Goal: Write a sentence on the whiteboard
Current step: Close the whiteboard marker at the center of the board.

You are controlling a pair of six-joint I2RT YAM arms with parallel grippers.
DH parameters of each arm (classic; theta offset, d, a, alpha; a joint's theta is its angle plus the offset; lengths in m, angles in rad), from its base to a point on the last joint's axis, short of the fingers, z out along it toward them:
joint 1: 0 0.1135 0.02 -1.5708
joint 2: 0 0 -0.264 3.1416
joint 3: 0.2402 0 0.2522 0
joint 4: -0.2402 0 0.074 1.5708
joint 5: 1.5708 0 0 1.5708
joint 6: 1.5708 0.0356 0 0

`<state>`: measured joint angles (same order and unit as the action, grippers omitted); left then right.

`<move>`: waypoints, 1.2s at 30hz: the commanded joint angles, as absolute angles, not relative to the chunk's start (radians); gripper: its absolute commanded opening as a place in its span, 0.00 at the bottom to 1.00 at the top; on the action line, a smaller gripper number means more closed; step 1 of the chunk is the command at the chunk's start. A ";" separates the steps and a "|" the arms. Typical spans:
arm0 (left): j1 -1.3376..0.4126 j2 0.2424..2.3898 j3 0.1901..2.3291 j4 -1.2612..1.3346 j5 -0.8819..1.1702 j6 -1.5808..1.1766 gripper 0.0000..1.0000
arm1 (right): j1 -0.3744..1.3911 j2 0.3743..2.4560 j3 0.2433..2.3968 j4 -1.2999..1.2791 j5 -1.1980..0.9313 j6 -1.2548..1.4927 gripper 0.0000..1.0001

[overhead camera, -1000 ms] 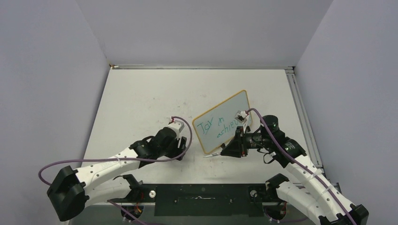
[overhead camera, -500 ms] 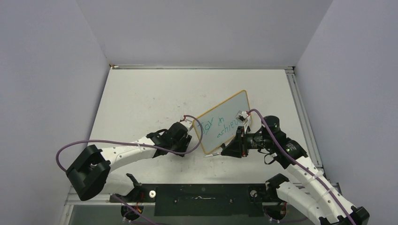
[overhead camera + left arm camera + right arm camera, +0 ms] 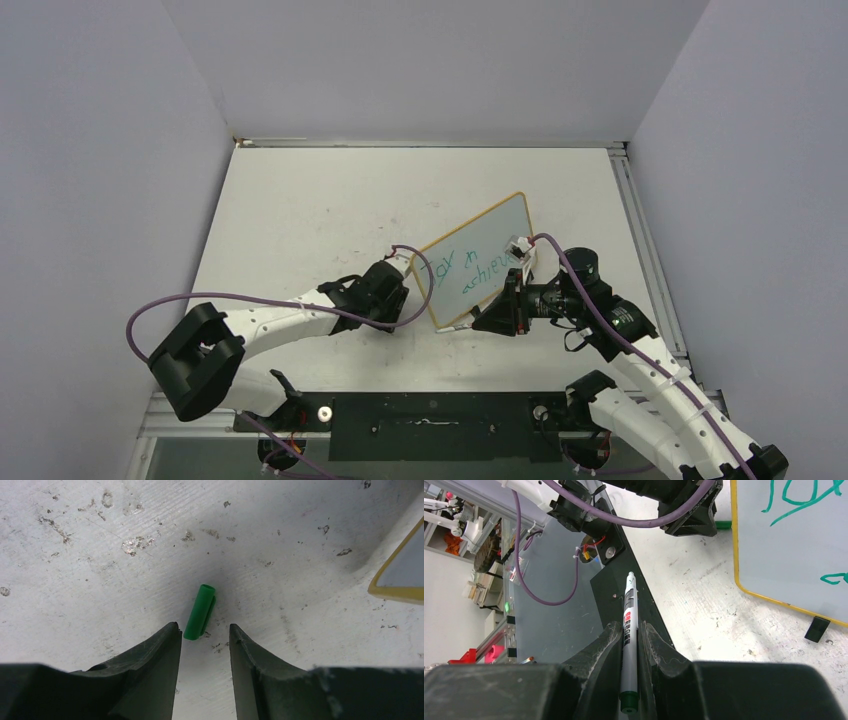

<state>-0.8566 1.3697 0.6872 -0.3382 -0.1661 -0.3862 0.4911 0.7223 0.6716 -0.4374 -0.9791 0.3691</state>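
Note:
The whiteboard (image 3: 478,258), white with a yellow rim, stands tilted at mid-table. It bears the sentence (image 3: 466,271) in teal strokes. In the right wrist view the whiteboard (image 3: 789,550) fills the upper right. My right gripper (image 3: 630,626) is shut on a white marker (image 3: 628,605), uncapped tip pointing away, near the board's front corner (image 3: 490,316). My left gripper (image 3: 202,628) is open and low over the table. A green cap (image 3: 200,611) lies with its near end just between the fingertips, touching neither. The left gripper (image 3: 392,298) sits left of the board.
A black base plate (image 3: 430,420) runs along the near edge. One of the board's black feet (image 3: 817,628) rests on the scuffed table. Purple cables (image 3: 150,315) loop off both arms. A metal rail (image 3: 640,250) lines the right side, with grey walls around.
My left arm has dipped lower beside the board's near-left corner, and its jaws have narrowed around the cap's end. The right gripper and marker have barely moved.

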 commanded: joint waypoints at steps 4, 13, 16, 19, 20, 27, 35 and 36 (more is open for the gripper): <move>-0.861 1.380 0.678 -0.256 -0.179 -0.418 0.35 | 0.486 0.710 0.693 -0.422 -0.965 0.344 0.05; -0.874 1.394 0.643 -0.245 -0.192 -0.459 0.34 | 0.486 0.710 0.695 -0.422 -0.958 0.344 0.05; -0.875 1.397 0.632 -0.251 -0.204 -0.475 0.29 | 0.485 0.710 0.695 -0.422 -0.957 0.344 0.05; -0.879 1.394 0.619 -0.246 -0.206 -0.485 0.21 | 0.485 0.709 0.695 -0.421 -0.953 0.343 0.05; -0.883 1.392 0.615 -0.247 -0.210 -0.489 0.19 | 0.485 0.708 0.694 -0.422 -0.951 0.344 0.05; -0.905 1.348 0.578 -0.262 -0.204 -0.537 0.00 | 0.485 0.710 0.692 -0.422 -0.949 0.348 0.05; -1.031 1.060 0.509 -0.315 -0.222 -0.583 0.00 | 0.485 0.732 0.679 -0.423 -0.953 0.352 0.05; -1.056 1.011 0.498 -0.304 -0.221 -0.571 0.00 | 0.485 0.738 0.676 -0.422 -0.953 0.354 0.05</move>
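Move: The green cap lies on the table almost straight beneath the left hand, about 2 cm below its fingertips and between the half-open fingers. The middle of the whiteboard is some 9 cm ahead and 17 cm to the right of it. The uncapped marker, held by the right hand, is about 10 cm back, 12 cm right and 18 cm up from the left hand. From the right hand the cap lies roughly 10 cm ahead, 17 cm left and 21 cm below. The green cap is pinched by its near end as the left hand eases about 1.5 cm down onto it, drifts slightly back and closes its fingers. The left hand then pulls back towards the base by some 4 cm, faster at the end, rising about 1.5 cm with the cap. The right hand stays in place, keeping its hold on the marker. ##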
